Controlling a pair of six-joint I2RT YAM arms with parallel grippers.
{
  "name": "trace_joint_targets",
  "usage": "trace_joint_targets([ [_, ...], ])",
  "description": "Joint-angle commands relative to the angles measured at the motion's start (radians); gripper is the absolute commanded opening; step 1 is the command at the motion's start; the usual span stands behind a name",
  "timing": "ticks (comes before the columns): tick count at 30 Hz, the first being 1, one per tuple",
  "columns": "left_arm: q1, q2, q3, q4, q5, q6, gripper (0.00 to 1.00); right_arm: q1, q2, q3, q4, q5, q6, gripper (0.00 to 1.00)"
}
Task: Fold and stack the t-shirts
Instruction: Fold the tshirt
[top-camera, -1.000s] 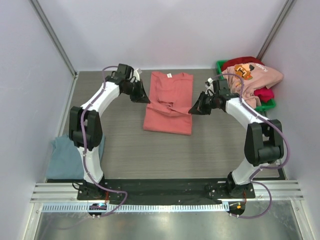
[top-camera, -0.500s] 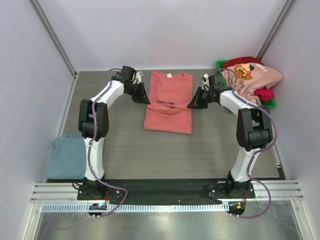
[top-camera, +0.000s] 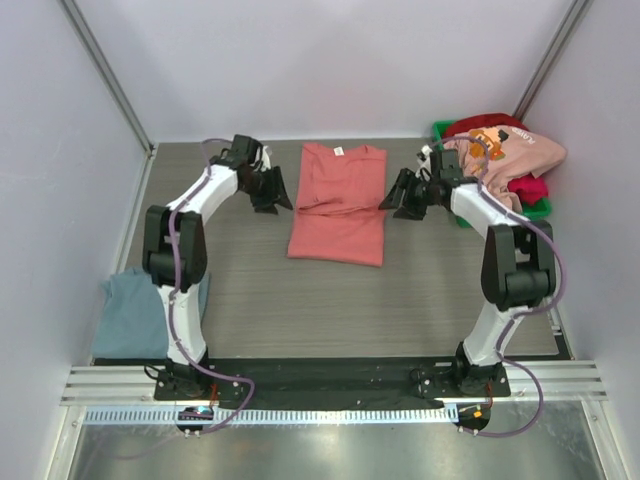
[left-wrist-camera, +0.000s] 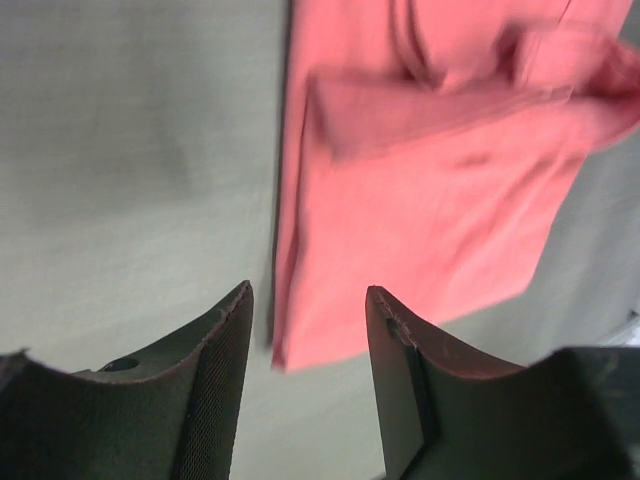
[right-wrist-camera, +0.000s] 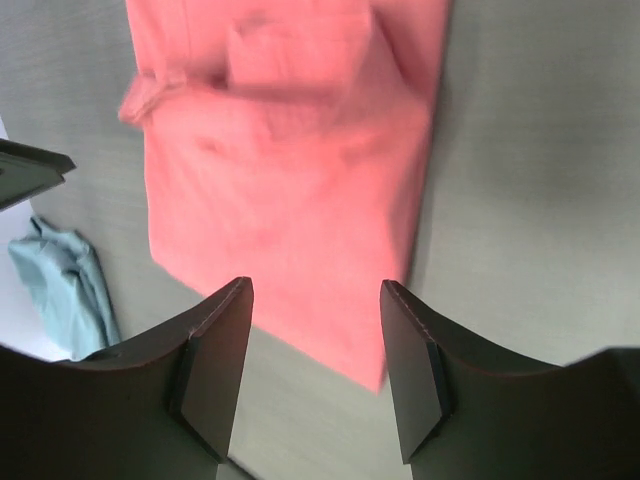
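Observation:
The salmon-red t-shirt lies flat at the table's middle back, sleeves folded in, a long rectangle. It also shows in the left wrist view and the right wrist view. My left gripper is open and empty, just left of the shirt's upper edge. My right gripper is open and empty, just right of it. A grey-blue t-shirt lies folded at the near left. A light pink tee with orange print and a crimson one are piled in the bin.
The green plastic bin stands at the back right corner under the pile. The grey-blue shirt also shows in the right wrist view. Walls close the table at left, back and right.
Both grippers have let go of the salmon-red shirt's sides and pulled outward, away from it. The shirt's middle fold now lies flatter.

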Motion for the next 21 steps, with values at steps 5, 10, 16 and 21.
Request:
trace_joint_targets([
  [5,0.05,-0.172,-0.307,0.004,0.209,-0.093,0.49,-0.015,-0.228,-0.374,-0.021,-0.102,0.134,0.6],
  [10,0.048,-0.15,-0.399,0.082,0.303,-0.17,0.5,-0.013,-0.217,-0.463,0.019,-0.121,0.19,0.58],
  [16,0.038,-0.104,-0.404,0.107,0.305,-0.19,0.55,-0.011,-0.136,-0.445,0.065,-0.122,0.22,0.57],
  [21,0.016,-0.078,-0.401,0.101,0.297,-0.189,0.55,-0.007,-0.095,-0.432,0.076,-0.13,0.233,0.57],
])
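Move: The folded tshirt's near left corner lies about 11 cm back, 2 cm right and 8 cm below the left hand. Its near right corner is some 13 cm back, 3 cm left and 9 cm below the right hand. The folded edge's ends lie about 5 cm right of the left hand and 3 cm left of the right hand, roughly level ahead; the collar is 15 cm ahead and 15 cm right of the left hand. Both open hands draw back 10–13 cm and sink towards the near corners, fingertips tilting back over 20 degrees. ##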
